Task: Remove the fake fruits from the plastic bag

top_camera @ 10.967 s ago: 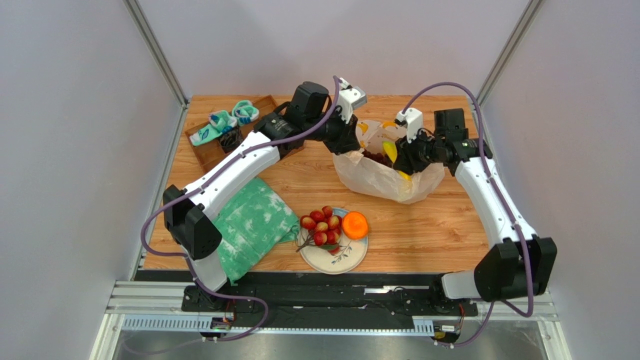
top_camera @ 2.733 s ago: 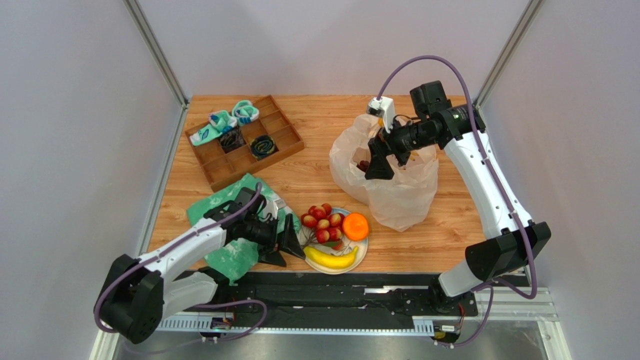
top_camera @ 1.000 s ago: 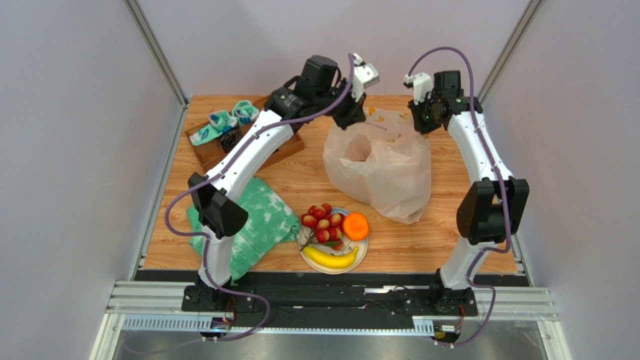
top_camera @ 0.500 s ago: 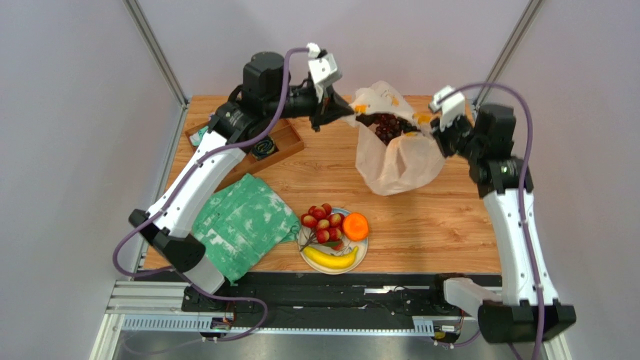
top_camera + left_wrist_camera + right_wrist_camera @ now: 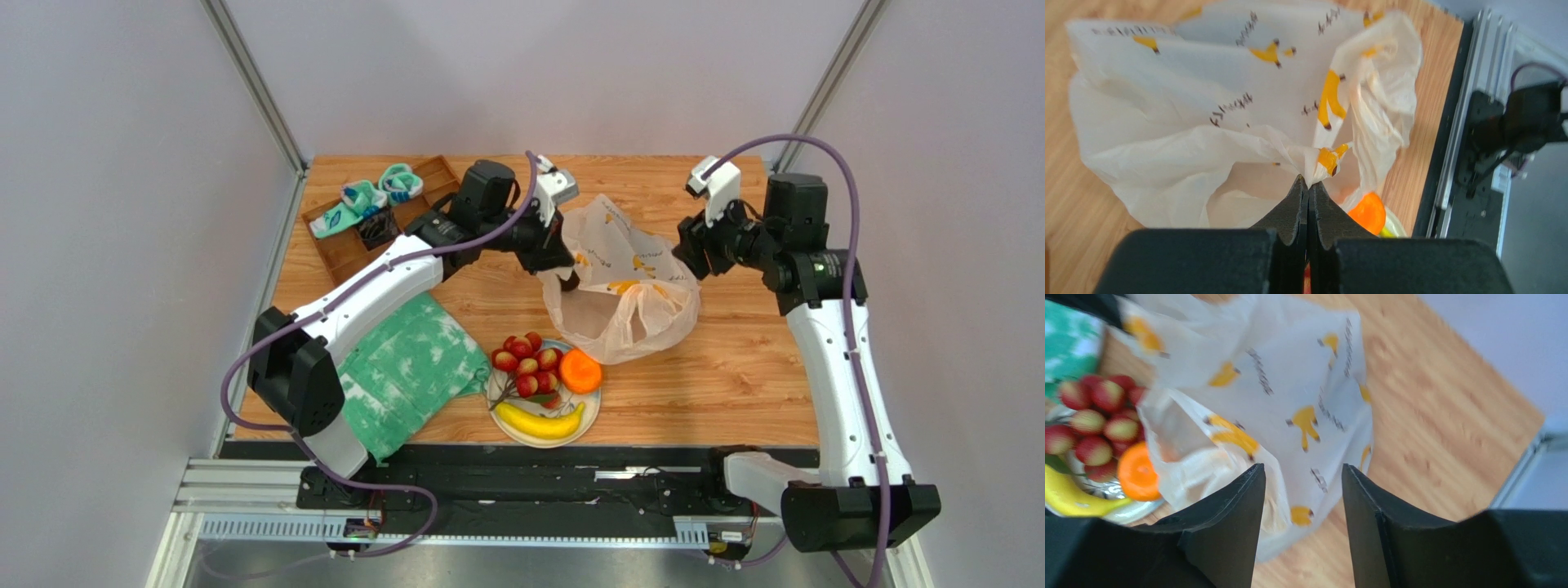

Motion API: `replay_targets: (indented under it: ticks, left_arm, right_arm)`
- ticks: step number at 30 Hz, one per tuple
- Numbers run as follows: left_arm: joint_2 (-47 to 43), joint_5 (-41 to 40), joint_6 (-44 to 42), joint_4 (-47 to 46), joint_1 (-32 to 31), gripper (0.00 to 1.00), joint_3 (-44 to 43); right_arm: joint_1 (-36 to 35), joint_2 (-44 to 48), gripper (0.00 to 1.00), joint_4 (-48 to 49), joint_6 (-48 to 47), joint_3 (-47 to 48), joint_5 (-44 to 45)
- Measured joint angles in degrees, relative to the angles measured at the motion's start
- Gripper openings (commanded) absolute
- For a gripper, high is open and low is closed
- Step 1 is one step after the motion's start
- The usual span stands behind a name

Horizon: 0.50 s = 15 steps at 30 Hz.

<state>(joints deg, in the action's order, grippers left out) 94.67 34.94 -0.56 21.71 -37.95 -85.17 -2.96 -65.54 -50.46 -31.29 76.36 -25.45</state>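
The translucent plastic bag with banana prints lies slumped on the table behind the plate. My left gripper is shut on a bunched fold of the bag's left edge, as the left wrist view shows. My right gripper is open and empty, just right of the bag and above it. On the plate lie the red-ball cluster, the orange and the banana. The grape bunch is hidden, but the dark round fruit shows at the bag's mouth.
A green-white cloth lies at the front left. A wooden compartment tray with small items stands at the back left, under the left arm. The table's right edge and a metal rail are near the bag.
The bag was held up between both grippers with dark grapes showing at its mouth. It has dropped and slumped, the right gripper has let go, and the left gripper has come down holding it.
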Motion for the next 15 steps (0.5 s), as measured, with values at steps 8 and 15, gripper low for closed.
replay_targets:
  ticks: [8, 15]
  left_arm:
    - [1.4, -2.4, 8.6, -6.8, 1.8, 0.0, -10.4]
    - [1.4, -4.1, 11.6, -8.0, 3.0, 0.0, -8.5]
  right_arm:
    - [-13.3, -1.7, 0.37, -0.3, -1.5, 3.6, -6.7]
    - [-16.8, -7.4, 0.29, 5.1, -1.4, -6.1, -5.6]
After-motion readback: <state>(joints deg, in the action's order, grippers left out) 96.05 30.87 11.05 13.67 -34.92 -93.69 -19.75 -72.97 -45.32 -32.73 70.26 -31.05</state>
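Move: Some 9 cm to the right hand's left, 5 cm ahead and 15 cm below it lies the middle of the plastic bag's mouth. A dark round fruit shows by its left edge, roughly 17 cm left and 11 cm ahead of that hand; the orange on the plate is 18 cm left and 3 cm back. From the left hand, which still pinches the rim, the mouth lies about 9 cm right, 5 cm ahead and 12 cm below. Swinging left by about 10 cm, first rising a little and then dipping, the right hand travels from beside the bag to over its mouth, turning some 20 degrees counter-clockwise while its part-open fingers narrow further. The left hand keeps its pinch on the rim and lifts it up and forward, easing down slightly at the end. ##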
